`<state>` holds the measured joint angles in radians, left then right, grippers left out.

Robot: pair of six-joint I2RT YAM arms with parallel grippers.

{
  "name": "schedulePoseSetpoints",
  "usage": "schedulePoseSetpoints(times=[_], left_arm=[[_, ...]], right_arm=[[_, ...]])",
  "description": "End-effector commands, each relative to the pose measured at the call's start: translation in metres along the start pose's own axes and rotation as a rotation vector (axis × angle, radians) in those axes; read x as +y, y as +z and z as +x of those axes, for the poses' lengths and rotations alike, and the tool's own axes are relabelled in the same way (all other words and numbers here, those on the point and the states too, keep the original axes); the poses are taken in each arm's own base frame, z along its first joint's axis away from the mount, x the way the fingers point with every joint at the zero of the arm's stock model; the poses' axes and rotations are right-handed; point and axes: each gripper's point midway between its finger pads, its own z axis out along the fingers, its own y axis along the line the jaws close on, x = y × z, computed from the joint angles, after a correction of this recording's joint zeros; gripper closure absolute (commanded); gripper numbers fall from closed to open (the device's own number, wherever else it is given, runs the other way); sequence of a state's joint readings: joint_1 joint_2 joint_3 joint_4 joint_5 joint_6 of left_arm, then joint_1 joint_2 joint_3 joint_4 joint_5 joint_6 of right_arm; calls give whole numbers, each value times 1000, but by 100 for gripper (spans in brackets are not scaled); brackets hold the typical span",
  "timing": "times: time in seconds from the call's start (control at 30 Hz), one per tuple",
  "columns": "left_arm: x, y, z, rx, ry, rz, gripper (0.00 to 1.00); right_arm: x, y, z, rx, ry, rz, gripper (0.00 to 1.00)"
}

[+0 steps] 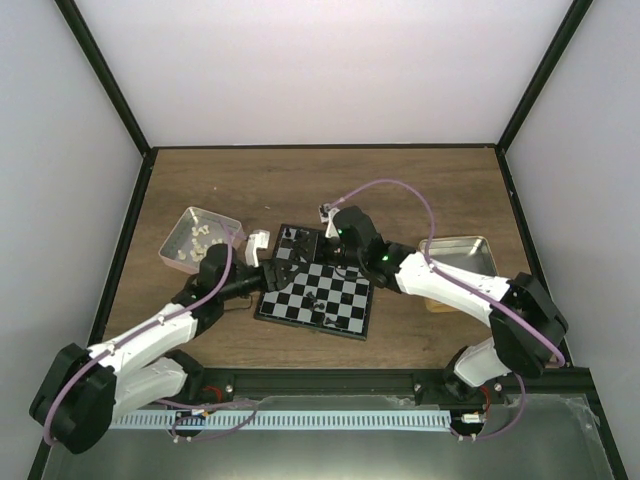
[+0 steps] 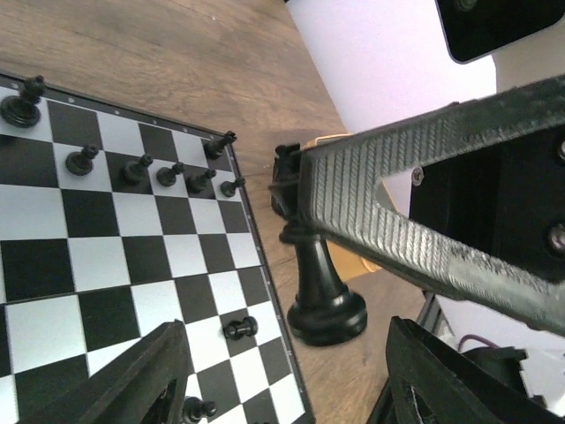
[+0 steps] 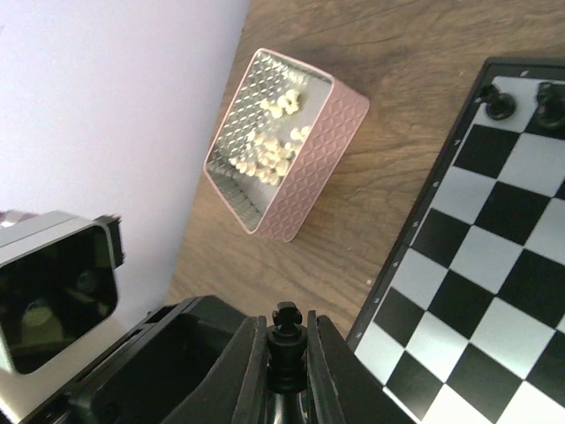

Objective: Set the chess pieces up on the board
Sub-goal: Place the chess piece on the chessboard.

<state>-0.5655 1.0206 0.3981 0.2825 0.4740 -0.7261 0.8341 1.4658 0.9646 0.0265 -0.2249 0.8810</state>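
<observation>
The board point(image 1: 340, 300) lies mid-table with several black chess pieces on it. In the left wrist view a row of pawns point(image 2: 137, 168) stands near the board's point(image 2: 106, 265) far edge, and one pawn point(image 2: 238, 329) lies on its side. A black king point(image 2: 320, 283) is held in the air between my two grippers. My right gripper point(image 3: 285, 358) is shut on the king's point(image 3: 285, 340) head, its ribbed finger point(image 2: 397, 221) crossing the left wrist view. My left gripper point(image 2: 287, 325) is open, with one finger on each side of the king's base, not touching it.
A pinkish tin point(image 1: 200, 238) holding cream-white pieces point(image 3: 274, 150) stands left of the board point(image 3: 494, 247). A tan-rimmed metal tin point(image 1: 458, 255) sits to the right. White enclosure walls with black posts close in the table on three sides.
</observation>
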Motion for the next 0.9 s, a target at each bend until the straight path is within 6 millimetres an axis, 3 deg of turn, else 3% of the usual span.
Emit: schedulePoseSetpoints(times=[0.0, 0.27, 0.47, 0.53, 0.67, 0.73, 0.87], left_arm=[[-26, 3, -15, -26, 37, 106, 40], [-26, 8, -20, -26, 45, 103, 63], [-29, 7, -22, -31, 76, 108, 87], [-30, 6, -22, -34, 119, 110, 91], [-39, 3, -22, -29, 183, 140, 96], [-54, 3, -21, -13, 235, 186, 96], [-78, 7, -11, 16, 421, 260, 96]], right_arm=[[19, -8, 1, 26, 16, -79, 93], [23, -12, 7, 53, -5, -105, 93], [24, -16, 10, 64, -27, -106, 91], [27, -20, 8, 60, -36, -108, 87], [37, -28, 0, 62, -75, -109, 69], [40, -34, -4, 102, -90, -112, 57], [42, -56, -11, 165, -123, -134, 51]])
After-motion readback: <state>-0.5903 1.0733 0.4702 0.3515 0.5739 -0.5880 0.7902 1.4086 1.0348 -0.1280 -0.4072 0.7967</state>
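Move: The black piece hangs upright in the right fingertips, about 2 cm forward, 2 cm right and 1 cm above the open left hand. From the left hand, the chessboard's middle is roughly 5 cm back, 5 cm right and 16 cm down, and its far-left corner piece is some 5 cm forward, level sideways and 14 cm down. For the right hand, the waiting left fingers are about 2 cm back, 2 cm left and 3 cm lower. The left fingers shut on the lower part of the black piece in mid-air while that hand eases about 1.5 cm to the right; the right hand, still holding its top, draws back some 2 cm to meet them. The right fingers then open to about half, and both hands rise roughly 3 cm, the left tipping its fingers up about 10 degrees. ##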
